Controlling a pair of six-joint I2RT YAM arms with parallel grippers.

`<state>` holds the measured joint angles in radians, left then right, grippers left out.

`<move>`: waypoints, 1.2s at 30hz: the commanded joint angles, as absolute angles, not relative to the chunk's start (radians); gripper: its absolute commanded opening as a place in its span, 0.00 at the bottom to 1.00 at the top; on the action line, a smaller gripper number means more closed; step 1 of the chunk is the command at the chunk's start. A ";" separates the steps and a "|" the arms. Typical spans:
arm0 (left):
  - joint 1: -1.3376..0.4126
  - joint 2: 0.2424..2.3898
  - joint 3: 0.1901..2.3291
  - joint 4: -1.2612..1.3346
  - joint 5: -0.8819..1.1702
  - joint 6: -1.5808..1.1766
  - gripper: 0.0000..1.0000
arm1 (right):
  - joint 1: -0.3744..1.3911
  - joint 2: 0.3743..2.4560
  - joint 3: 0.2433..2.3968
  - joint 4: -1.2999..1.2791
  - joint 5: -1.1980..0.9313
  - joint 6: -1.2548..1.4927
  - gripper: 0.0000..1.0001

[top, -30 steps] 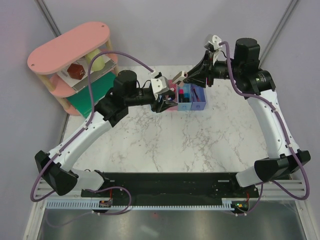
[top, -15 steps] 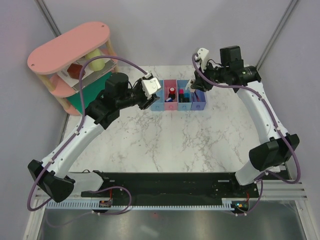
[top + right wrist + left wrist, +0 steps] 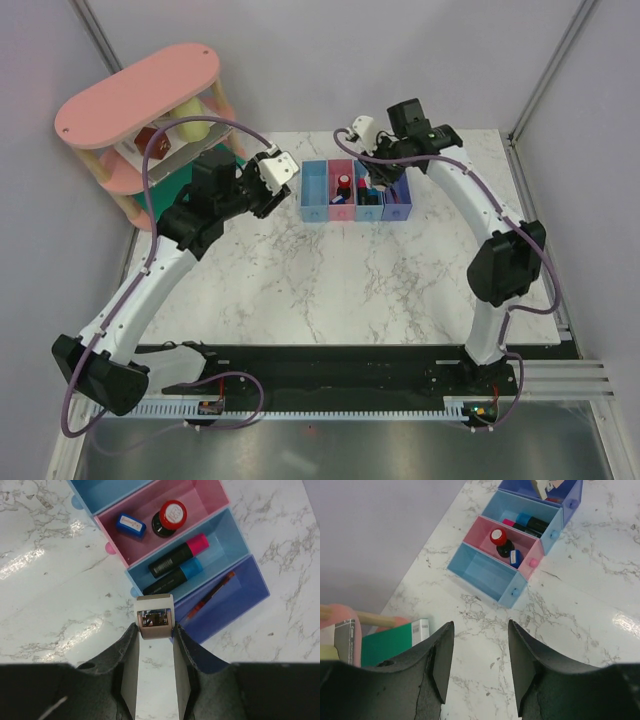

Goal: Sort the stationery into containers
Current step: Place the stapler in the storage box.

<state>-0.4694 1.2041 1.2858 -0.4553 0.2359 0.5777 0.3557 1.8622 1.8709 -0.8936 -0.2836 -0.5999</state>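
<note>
Four containers stand in a row at the table's back: an empty light blue bin (image 3: 314, 190), a pink bin (image 3: 341, 203), a second light blue bin (image 3: 368, 207) and a violet bin (image 3: 399, 207). The pink one holds a small blue piece (image 3: 131, 524) and a red-capped black piece (image 3: 170, 516). Two black markers, one pink-capped (image 3: 180, 555), lie in the second light blue bin. A thin red pen (image 3: 212, 596) is in the violet bin. My right gripper (image 3: 155, 627) hangs above the bins, shut on the beige-grey stapler-like block (image 3: 155, 611). My left gripper (image 3: 481, 626) is open and empty, left of the row.
A pink oval tiered shelf (image 3: 140, 95) stands at the back left with items on its tiers. A flat green board (image 3: 385, 644) and a white box (image 3: 422, 629) lie beside it. Grey walls close in the back and both sides.
My right arm has come down lower over the bins, still holding the block. The left arm has drawn back to the left, away from the bins, toward the shelf.
</note>
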 commanded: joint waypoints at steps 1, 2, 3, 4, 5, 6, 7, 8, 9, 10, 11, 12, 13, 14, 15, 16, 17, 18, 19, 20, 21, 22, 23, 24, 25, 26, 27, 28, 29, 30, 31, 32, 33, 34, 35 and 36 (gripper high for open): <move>-0.439 1.137 1.244 -0.463 0.219 0.617 0.54 | 0.417 1.974 2.081 -0.925 -0.226 -0.641 0.00; -0.428 1.118 1.235 -0.465 0.219 0.615 0.55 | 0.434 1.999 2.118 -0.939 -0.221 -0.646 0.00; -0.425 1.108 1.226 -0.466 0.221 0.615 0.55 | 0.443 2.043 2.182 -0.949 -0.221 -0.647 0.00; -0.420 1.097 1.207 -0.469 0.222 0.615 0.55 | 0.451 2.063 2.210 -0.957 -0.215 -0.647 0.00; -0.417 1.086 1.200 -0.475 0.224 0.618 0.55 | 0.469 2.083 2.233 -0.959 -0.212 -0.649 0.00; -0.411 1.063 1.190 -0.479 0.232 0.620 0.54 | 0.479 2.120 2.253 -0.960 -0.206 -0.653 0.00; -0.410 1.054 1.175 -0.480 0.233 0.623 0.55 | 0.488 2.137 2.285 -0.960 -0.190 -0.657 0.00; -0.403 1.046 1.170 -0.486 0.233 0.626 0.55 | 0.508 2.155 2.299 -0.962 -0.184 -0.663 0.00; -0.403 1.028 1.164 -0.489 0.233 0.626 0.55 | 0.517 2.187 2.322 -0.962 -0.178 -0.664 0.00; -0.402 1.019 1.158 -0.494 0.233 0.626 0.55 | 0.532 2.201 2.329 -0.957 -0.176 -0.667 0.00; -0.399 1.006 1.152 -0.498 0.236 0.626 0.55 | 0.538 2.213 2.335 -0.953 -0.178 -0.664 0.00; -0.400 0.996 1.146 -0.499 0.239 0.627 0.55 | 0.545 2.232 2.335 -0.945 -0.181 -0.660 0.00; -0.399 0.971 1.131 -0.497 0.239 0.627 0.55 | 0.555 2.238 2.332 -0.928 -0.186 -0.658 0.00; -0.400 0.960 1.123 -0.497 0.248 0.635 0.55 | 0.560 2.243 2.329 -0.919 -0.190 -0.655 0.00; -0.400 0.950 1.111 -0.485 0.250 0.641 0.55 | 0.567 2.250 2.319 -0.908 -0.193 -0.649 0.00; -0.399 0.931 1.082 -0.474 0.250 0.646 0.55 | 0.578 2.253 2.315 -0.885 -0.196 -0.644 0.00; -0.399 0.928 1.066 -0.462 0.236 0.649 0.55 | 0.581 2.256 2.310 -0.873 -0.202 -0.641 0.00; -0.399 0.927 1.055 -0.450 0.227 0.650 0.54 | 0.586 2.261 2.300 -0.859 -0.210 -0.635 0.00; -0.399 0.925 1.040 -0.440 0.216 0.650 0.54 | 0.592 2.263 2.295 -0.829 -0.215 -0.623 0.00; -0.399 0.925 1.039 -0.436 0.194 0.647 0.54 | 0.595 2.264 2.290 -0.813 -0.221 -0.615 0.00; -0.399 0.923 1.037 -0.430 0.189 0.646 0.54 | 0.600 2.273 2.287 -0.799 -0.224 -0.611 0.00; -0.397 0.919 1.034 -0.416 0.180 0.637 0.53 | 0.607 2.279 2.290 -0.784 -0.224 -0.607 0.00; -0.397 0.905 1.031 -0.402 0.169 0.631 0.53 | 0.612 2.295 2.295 -0.779 -0.224 -0.606 0.00; -0.397 0.896 1.023 -0.391 0.164 0.629 0.53 | 0.614 2.302 2.304 -0.767 -0.221 -0.604 0.00; -0.394 0.885 1.017 -0.377 0.163 0.626 0.53 | 0.620 2.310 2.310 -0.761 -0.219 -0.604 0.00; -0.396 0.874 1.014 -0.373 0.161 0.624 0.53 | 0.621 2.316 2.315 -0.756 -0.219 -0.604 0.00; -0.396 0.859 1.008 -0.374 0.163 0.624 0.53 | 0.624 2.330 2.322 -0.743 -0.218 -0.603 0.00; -0.396 0.853 1.008 -0.374 0.161 0.624 0.53 | 0.629 2.338 2.325 -0.736 -0.215 -0.601 0.00; -0.396 0.845 1.006 -0.377 0.155 0.624 0.53 | 0.630 2.344 2.330 -0.730 -0.213 -0.601 0.00; -0.396 0.835 1.005 -0.380 0.153 0.624 0.53 | 0.634 2.355 2.332 -0.724 -0.210 -0.600 0.00; -0.396 0.828 1.005 -0.385 0.152 0.624 0.53 | 0.635 2.361 2.332 -0.709 -0.207 -0.598 0.00; -0.396 0.822 1.005 -0.388 0.149 0.623 0.53 | 0.637 2.370 2.332 -0.704 -0.206 -0.595 0.00; -0.394 0.813 1.005 -0.390 0.147 0.621 0.53 | 0.635 2.375 2.330 -0.690 -0.206 -0.594 0.00; -0.394 0.808 1.006 -0.393 0.147 0.615 0.53 | 0.637 2.379 2.330 -0.686 -0.203 -0.592 0.00; -0.394 0.802 1.006 -0.397 0.149 0.612 0.53 | 0.637 2.388 2.330 -0.678 -0.202 -0.589 0.00; -0.394 0.801 1.006 -0.397 0.149 0.611 0.53 | 0.638 2.390 2.330 -0.670 -0.202 -0.584 0.00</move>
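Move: The right hand already grips the stapler above the near part of the marker compartment. The empty blue compartment at the storage box's left end lies about 17 cm to its left, 8 cm ahead and 15 cm below. The pink compartment with the red-capped bottle stands between, some 9 cm left and 8 cm ahead; the marker compartment is about 2 cm left, 8 cm ahead. From the left hand, the empty one lies roughly 18 cm ahead, 13 cm right and well below. Carry the gripped stapler about 18 cm left with the right arm, across the marker and pink compartments to the empty blue one, easing some 4 cm forward early on and sinking about 9 cm in steps once under way, the wrist turning some 15 degrees counter-clockwise. Keep the fingers shut on the stapler. Meanwhile draw the left hand left and back, away from the box, fingers still half open. ##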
